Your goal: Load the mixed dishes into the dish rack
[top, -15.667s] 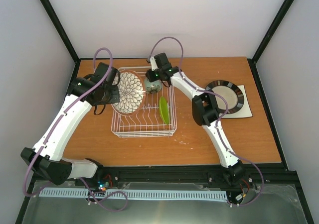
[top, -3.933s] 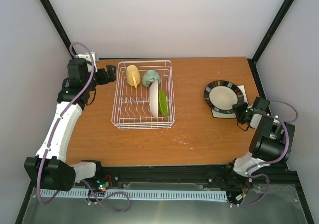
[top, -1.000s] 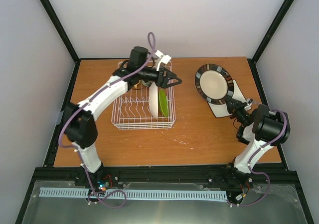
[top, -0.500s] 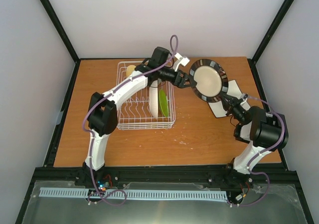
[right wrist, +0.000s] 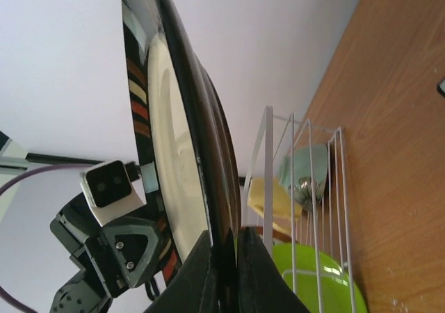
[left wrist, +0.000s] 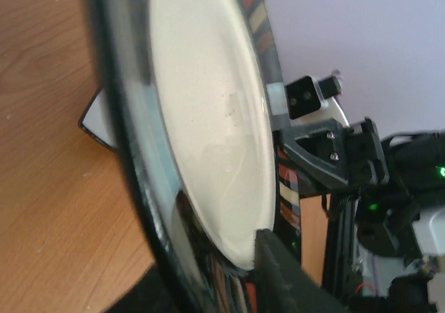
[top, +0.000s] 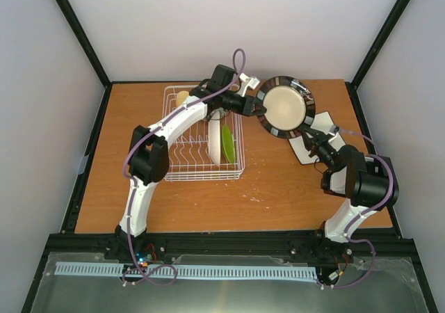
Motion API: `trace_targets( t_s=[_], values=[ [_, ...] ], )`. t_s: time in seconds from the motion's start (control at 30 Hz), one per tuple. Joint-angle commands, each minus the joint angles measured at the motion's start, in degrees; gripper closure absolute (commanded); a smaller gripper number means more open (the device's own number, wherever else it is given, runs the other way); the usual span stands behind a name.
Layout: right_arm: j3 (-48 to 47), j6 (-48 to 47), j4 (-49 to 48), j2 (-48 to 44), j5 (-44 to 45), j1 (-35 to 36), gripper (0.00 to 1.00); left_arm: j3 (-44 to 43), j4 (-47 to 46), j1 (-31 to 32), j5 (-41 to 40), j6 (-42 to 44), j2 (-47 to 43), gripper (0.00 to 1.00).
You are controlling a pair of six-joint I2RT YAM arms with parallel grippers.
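The dark-rimmed cream plate (top: 284, 106) stands on edge in the air, right of the dish rack (top: 169, 161). My right gripper (top: 311, 138) is shut on its lower right rim; the right wrist view shows both fingers (right wrist: 245, 271) pinching the dark rim (right wrist: 208, 153). My left gripper (top: 258, 105) reaches over the rack and is closing on the plate's left rim, one finger (left wrist: 278, 278) pressed on the cream face (left wrist: 208, 132). The square white plate (top: 322, 126) lies on the table below. In the rack are a yellow cup (top: 182, 97), the petal-patterned plate (top: 214, 142) and the lime-green plate (top: 227, 144); the mint bowl (right wrist: 309, 168) shows through the wires.
The left arm's forearm (top: 188, 115) spans the back of the rack. The rack's near rows of prongs (top: 186, 153) hold nothing. Bare wooden table (top: 278, 188) lies between the rack and the right arm's base (top: 358, 184).
The left arm swung right from above the rack to the plate and its jaws began to close on the rim. The right gripper carried the plate up and left, off the square white plate.
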State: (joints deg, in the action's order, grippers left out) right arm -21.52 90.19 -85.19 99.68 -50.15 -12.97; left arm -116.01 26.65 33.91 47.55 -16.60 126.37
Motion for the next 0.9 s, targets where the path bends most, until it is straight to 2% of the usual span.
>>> trace_targets(
  t_s=[0.0,0.03,0.07,0.33,0.37,0.47,0.5,0.57,0.63,0.7,0.8,0.87],
  values=[
    [-3.4,2.2,-11.0,-1.6,-5.6,6.3,0.97,-3.9,-2.6,3.3,5.1,2.5,1.5,0.90],
    [-3.6,2.0,-10.9,-1.4,-5.6,6.9,0.97,-3.9,-2.5,3.2,5.0,2.4,1.4,0.98],
    [-3.8,1.8,-11.0,-1.1,-5.6,7.4,0.97,-3.8,-2.3,3.2,5.1,2.4,1.2,0.99],
    [-5.0,0.7,-11.0,1.4,-5.6,9.2,0.97,-3.5,0.6,3.3,-0.5,2.6,-2.5,0.99],
    [-5.2,0.5,-11.0,1.5,-5.7,9.2,0.94,-3.5,1.1,3.3,-2.0,2.6,-3.2,0.99],
    [-5.1,-1.4,-10.8,1.1,-5.9,9.2,0.66,-3.9,2.7,3.2,-5.3,3.0,-6.0,0.99],
    [-5.0,-2.5,-10.3,0.6,-6.0,9.1,0.59,-4.6,3.8,3.3,-6.8,2.9,-6.7,0.99],
    [-4.5,-6.0,-7.4,-1.0,-6.5,9.0,0.55,-6.2,6.7,3.2,-10.9,2.6,-8.4,0.99],
    [-4.4,-12.4,0.4,-4.1,-7.0,8.9,0.51,-7.7,9.6,3.2,-14.6,2.5,-10.1,0.99],
    [-5.0,-22.2,14.3,-9.2,-6.7,8.8,0.47,-8.3,11.5,3.2,-17.6,2.1,-11.9,0.99],
    [-8.7,-42.1,44.4,-20.3,-2.8,8.7,0.40,-8.5,13.6,3.0,-22.4,2.5,-14.6,0.99],
    [-12.1,-54.6,63.0,-27.2,3.0,8.7,0.35,-9.3,15.4,2.7,-26.1,3.3,-15.9,0.99]
  ],
)
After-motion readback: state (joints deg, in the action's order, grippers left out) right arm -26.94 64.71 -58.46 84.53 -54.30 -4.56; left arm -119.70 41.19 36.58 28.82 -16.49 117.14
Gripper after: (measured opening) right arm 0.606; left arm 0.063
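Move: The dark-rimmed plate hangs between the hands, face mostly up, its middle about 8 cm to the right of the left hand, level with it fore and aft, and 2 cm lower. In the rack below, the green plate stands about 10 cm left of the left hand and 7 cm back, the white plate 15 cm left and 6 cm back. From the right hand, still pinching the rim, the dark-rimmed plate's middle is 7 cm ahead, 6 cm left, slightly higher; the white tile lies 5 cm right and 15 cm below. The dark-rimmed plate's left rim gets pinched as the left fingers shut on it, the left hand easing about 2 cm forward and left, then drawing back 3 cm while rising 5, turning some 10 degrees counter-clockwise. The right hand travels left about 6 cm, opening midway to release its pinch, then rises 3 cm and rolls its left side down, fingers still by the plate. ##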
